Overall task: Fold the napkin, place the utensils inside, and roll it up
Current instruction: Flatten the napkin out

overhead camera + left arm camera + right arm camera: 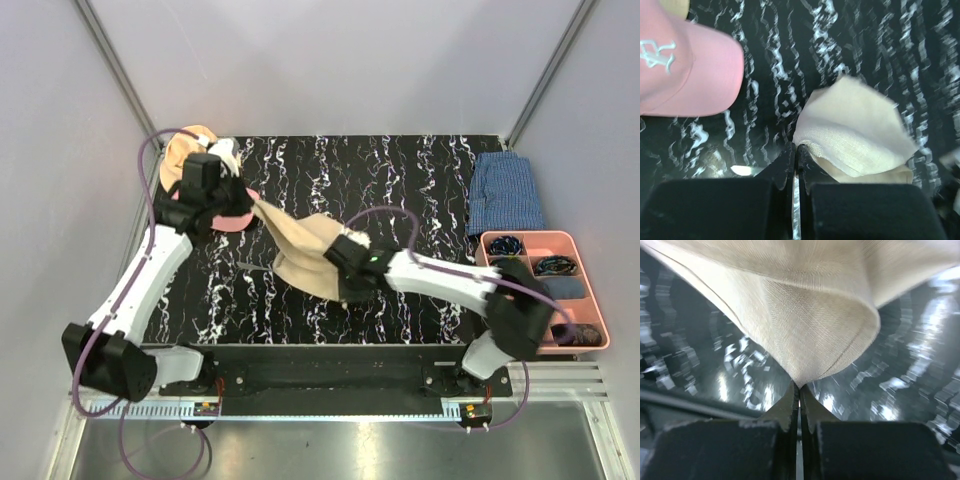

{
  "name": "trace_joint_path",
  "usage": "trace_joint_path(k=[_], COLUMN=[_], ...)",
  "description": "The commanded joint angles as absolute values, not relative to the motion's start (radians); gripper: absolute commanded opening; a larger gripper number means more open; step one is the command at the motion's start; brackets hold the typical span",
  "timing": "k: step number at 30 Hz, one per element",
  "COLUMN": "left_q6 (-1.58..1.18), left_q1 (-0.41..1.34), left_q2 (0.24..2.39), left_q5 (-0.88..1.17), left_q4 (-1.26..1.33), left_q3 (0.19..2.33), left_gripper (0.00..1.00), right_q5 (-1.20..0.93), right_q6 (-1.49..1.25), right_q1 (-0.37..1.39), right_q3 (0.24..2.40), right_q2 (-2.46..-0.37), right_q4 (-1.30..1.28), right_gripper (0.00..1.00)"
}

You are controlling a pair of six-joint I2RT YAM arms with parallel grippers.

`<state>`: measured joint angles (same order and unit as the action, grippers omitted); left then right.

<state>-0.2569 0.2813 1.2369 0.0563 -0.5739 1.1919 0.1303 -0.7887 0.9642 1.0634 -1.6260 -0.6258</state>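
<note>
The beige napkin (305, 245) hangs slack between both grippers over the black marbled table (400, 180). My left gripper (247, 205) is shut on its upper left corner, and the left wrist view shows the jaws (797, 150) pinched on the cloth's edge (855, 130). At the napkin's lower right end, my right gripper (345, 278) is shut too. In the right wrist view the closed tips (800, 388) hold a corner of the cloth (810, 315). One thin grey utensil (257, 267) lies on the table just left of the napkin, partly under it.
A pink cap (232, 218) (685, 70) lies beneath the left gripper, with a tan hat (185, 150) behind it. A blue checked cloth (505, 195) sits at the far right. A pink compartment tray (590, 290) with small items stands below it.
</note>
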Motion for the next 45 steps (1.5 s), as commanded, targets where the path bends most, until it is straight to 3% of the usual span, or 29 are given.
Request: trace_joint_path(k=[1, 7, 11, 19, 33, 41, 45], left_q6=[-0.423, -0.576, -0.632, -0.673, -0.727, -0.785, -0.802], left_q1=[0.215, 0.160, 0.095, 0.069, 0.100, 0.112, 0.112], left_q2=[1.334, 1.462, 1.528, 1.502, 1.162, 1.043, 1.068], left_q5=[0.302, 0.506, 0.541, 0.528, 0.414, 0.356, 0.281], left_q4=[-0.482, -0.408, -0.397, -0.426, -0.428, -0.341, -0.267], left_q3=[1.357, 1.534, 1.664, 1.779, 1.781, 1.692, 1.583], left_gripper=[0.00, 0.00, 0.00, 0.00, 0.00, 0.00, 0.00], right_q5=[0.322, 0.469, 0.577, 0.725, 0.540, 0.522, 0.603], right_q6=[-0.721, -0.542, -0.358, -0.077, 0.202, 0.225, 0.276], right_q1=[0.965, 0.845, 0.680, 0.618, 0.618, 0.618, 0.618], right_q3=[1.146, 1.322, 1.452, 1.788, 1.902, 1.999, 1.881], right_q2=[-1.347, -1.203, -1.190, -1.224, -1.016, -1.058, -1.144], right_q4=[-0.833, -0.988, -0.965, -0.876, -0.680, -0.670, -0.582], right_gripper=[0.00, 0.00, 0.00, 0.00, 0.00, 0.00, 0.00])
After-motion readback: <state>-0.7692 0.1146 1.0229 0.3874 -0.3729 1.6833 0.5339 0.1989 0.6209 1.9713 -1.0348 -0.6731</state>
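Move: Each hand already pinches a napkin corner; the napkin's middle lies about 10 cm back, 11 to the right and 14 below the left hand, and 9 ahead, 9 left and 3 above the right. From the left hand the pink cap is some 2 cm ahead, 10 left and 19 below. The slim utensil lies about 6 cm ahead, 15 left and 4 below the right hand. Still pinching the napkin, both hands swing up: left about 35 cm, out then back, right 55 and rightward. ##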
